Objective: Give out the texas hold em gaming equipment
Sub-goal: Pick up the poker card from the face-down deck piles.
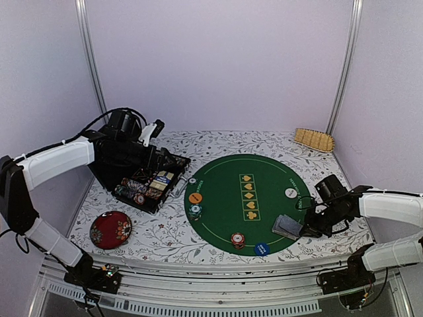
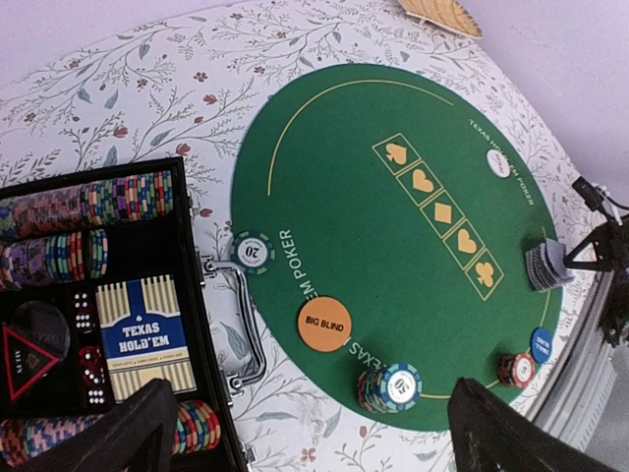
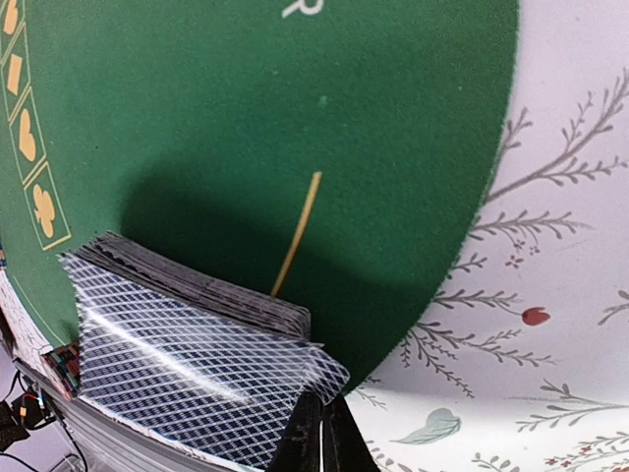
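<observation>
A deck of playing cards with grey-blue patterned backs lies at the right edge of the green felt mat. My right gripper is shut on the lifted corner of the top card; it is beside the deck in the top view. On the mat sit a green chip stack, a red chip stack, an orange "big blind" disc, a blue disc and a white disc. My left gripper hangs open above the case edge, holding nothing.
An open black case at the left holds rows of chips, dice and a boxed deck. A single chip lies by its handle. A dark red floral dish sits front left, a tan woven piece back right.
</observation>
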Controlling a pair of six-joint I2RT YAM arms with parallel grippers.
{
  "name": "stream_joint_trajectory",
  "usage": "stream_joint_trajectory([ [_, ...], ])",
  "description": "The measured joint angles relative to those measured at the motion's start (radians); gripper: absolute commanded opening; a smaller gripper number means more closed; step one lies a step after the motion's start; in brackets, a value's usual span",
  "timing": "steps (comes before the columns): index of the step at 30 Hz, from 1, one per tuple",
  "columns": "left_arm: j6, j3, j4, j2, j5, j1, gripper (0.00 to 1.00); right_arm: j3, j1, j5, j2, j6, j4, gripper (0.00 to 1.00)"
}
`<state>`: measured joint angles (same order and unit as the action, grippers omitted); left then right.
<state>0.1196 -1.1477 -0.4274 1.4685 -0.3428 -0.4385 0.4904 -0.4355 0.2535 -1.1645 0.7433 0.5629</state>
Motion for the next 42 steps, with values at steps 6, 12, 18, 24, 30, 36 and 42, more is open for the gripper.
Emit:
stream_joint_trajectory([
  [6, 0.0, 0.0, -0.005, 0.0, 0.002, 0.0, 0.98, 0.002, 0.001, -0.024, 0.023, 0.001, 0.049, 0.02],
  [12, -0.001, 0.0, -0.005, 0.0, 0.008, 0.0, 0.98, 0.006, 0.006, -0.035, 0.078, -0.003, 0.079, 0.02],
  [18, -0.002, -0.002, -0.005, 0.0, 0.012, 0.0, 0.98, 0.008, 0.006, -0.03, 0.091, -0.015, 0.078, 0.06],
  [24, -0.004, -0.002, -0.005, 0.005, 0.012, 0.0, 0.98, 0.008, 0.006, -0.029, 0.079, -0.023, 0.064, 0.13],
  [30, -0.005, -0.002, -0.006, 0.006, 0.012, 0.0, 0.98, 0.008, 0.007, -0.029, 0.047, -0.013, 0.029, 0.32],
  [36, -0.005, -0.003, -0.008, 0.006, 0.013, 0.0, 0.98, 0.005, 0.014, -0.017, 0.046, 0.005, -0.01, 0.41],
  [42, -0.008, -0.008, -0.01, 0.006, 0.013, 0.0, 0.98, -0.025, 0.045, 0.012, 0.053, 0.022, -0.079, 0.44],
])
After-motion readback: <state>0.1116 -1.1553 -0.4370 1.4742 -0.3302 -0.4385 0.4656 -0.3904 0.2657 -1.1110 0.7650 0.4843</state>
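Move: Just to the left of the right hand lies the face-down deck: its middle is about 5 cm left and 1 cm ahead, a centimetre or so lower, with the nearly shut fingertips at its near right corner. The white chip is roughly 13 cm ahead and 4 cm left; the blue chip is 12 cm left and 7 cm back; the red chip stack is 20 cm left and 4 cm back. From the left hand the deck lies some 38 cm right, 18 cm back and 18 cm below. Drawing the nearly shut right fingertips back and to the right by about 1 cm, dragging at the top card's overhanging corner, then lifting them a little over 1 cm. After a pause the fingers open to under half and the hand eases some 2 cm forward at that height, bringing the parted tips to either side of the card corner without closing. ##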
